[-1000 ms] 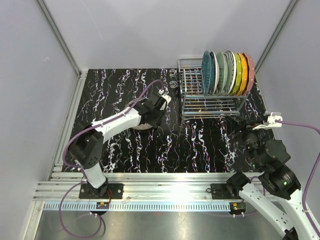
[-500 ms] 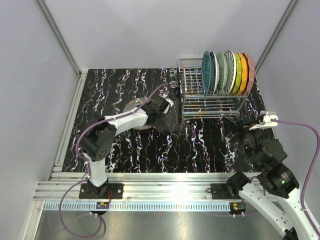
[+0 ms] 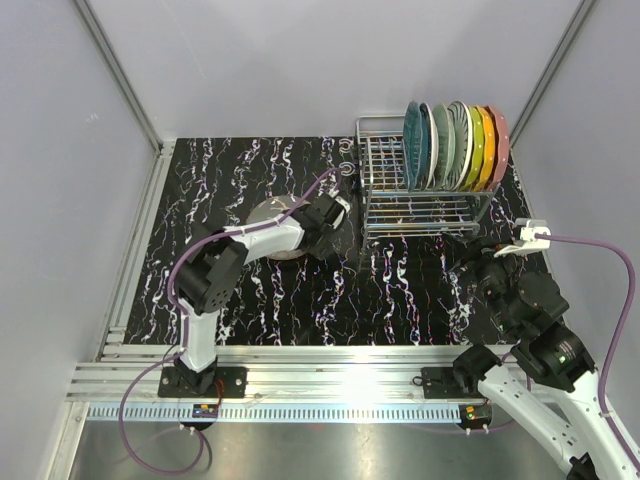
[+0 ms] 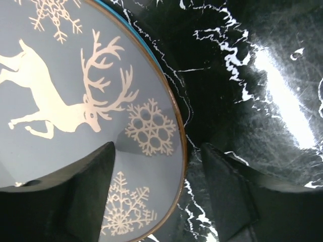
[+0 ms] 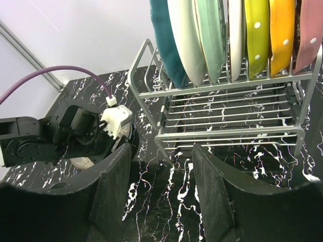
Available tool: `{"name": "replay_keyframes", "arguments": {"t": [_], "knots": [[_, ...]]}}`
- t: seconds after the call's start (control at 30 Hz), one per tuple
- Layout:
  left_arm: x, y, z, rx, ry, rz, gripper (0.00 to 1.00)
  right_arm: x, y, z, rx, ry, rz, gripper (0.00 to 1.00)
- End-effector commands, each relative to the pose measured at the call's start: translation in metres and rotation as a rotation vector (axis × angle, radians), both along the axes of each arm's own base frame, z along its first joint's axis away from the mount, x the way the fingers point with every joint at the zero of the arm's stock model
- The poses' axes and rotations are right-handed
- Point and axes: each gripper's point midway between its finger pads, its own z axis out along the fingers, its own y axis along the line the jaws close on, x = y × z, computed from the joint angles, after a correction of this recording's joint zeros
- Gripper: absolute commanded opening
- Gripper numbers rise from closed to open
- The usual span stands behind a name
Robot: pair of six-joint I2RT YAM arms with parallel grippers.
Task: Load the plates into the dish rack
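A grey plate (image 4: 75,75) with a pale deer and snowflakes lies flat on the black marbled table (image 3: 250,170); its far edge (image 3: 266,212) shows past the left arm. My left gripper (image 4: 157,148) is open at the plate's right rim (image 3: 318,240). One finger (image 4: 75,196) is over the plate and the other (image 4: 237,201) is over the table. Several plates (image 3: 455,145) stand upright in the right part of the dish rack (image 3: 385,165): teal, pale green, white, yellow-green, orange and pink (image 5: 222,35). My right gripper (image 5: 161,156) is open and empty in front of the rack (image 5: 222,131).
The rack's left slots (image 5: 151,75) hold nothing. Grey walls close in the table on three sides. The left arm's purple cable (image 5: 60,75) arcs over the table. An aluminium rail (image 3: 320,365) runs along the near edge.
The left arm's elbow swung in and its gripper came down at the grey plate's rim, baring more of the plate. Its jaws opened. The right arm barely moved.
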Motion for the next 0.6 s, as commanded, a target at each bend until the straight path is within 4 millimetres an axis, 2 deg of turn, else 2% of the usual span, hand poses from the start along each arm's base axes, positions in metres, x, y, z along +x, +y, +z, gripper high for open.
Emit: {"name": "replay_keyframes", "arguments": {"t": [0.0,0.13,0.17,0.27,0.57], "knots": [[0.009,-0.004,-0.004,-0.012,-0.021,0.025,0.67,0.001,0.004,0.006,-0.001,-0.019,0.020,0.60],[0.003,-0.007,-0.006,-0.001,-0.008,0.011,0.54,0.000,0.003,0.008,0.006,-0.029,0.019,0.59],[0.001,-0.008,-0.006,-0.014,-0.007,0.034,0.47,0.000,0.003,0.008,0.005,-0.027,0.020,0.59],[-0.006,-0.011,-0.006,-0.018,0.002,0.030,0.35,0.000,0.004,0.007,0.007,-0.027,0.020,0.59],[-0.020,-0.014,0.005,-0.046,-0.005,0.061,0.21,-0.005,0.000,0.011,0.015,-0.043,0.019,0.59]]}}
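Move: The grey deer plate lies flat just under the left hand, its near right rim between the open fingers; its middle is about 8 cm left, 4 ahead and 1 below. The dish rack's middle stands some 24 cm right of that hand, 13 ahead and 8 higher. From the right hand the plate is roughly 37 cm left, 19 ahead and 31 below. The left hand closes its fingers and pinches the deer plate's rim, barely shifting right, under 1 cm. ##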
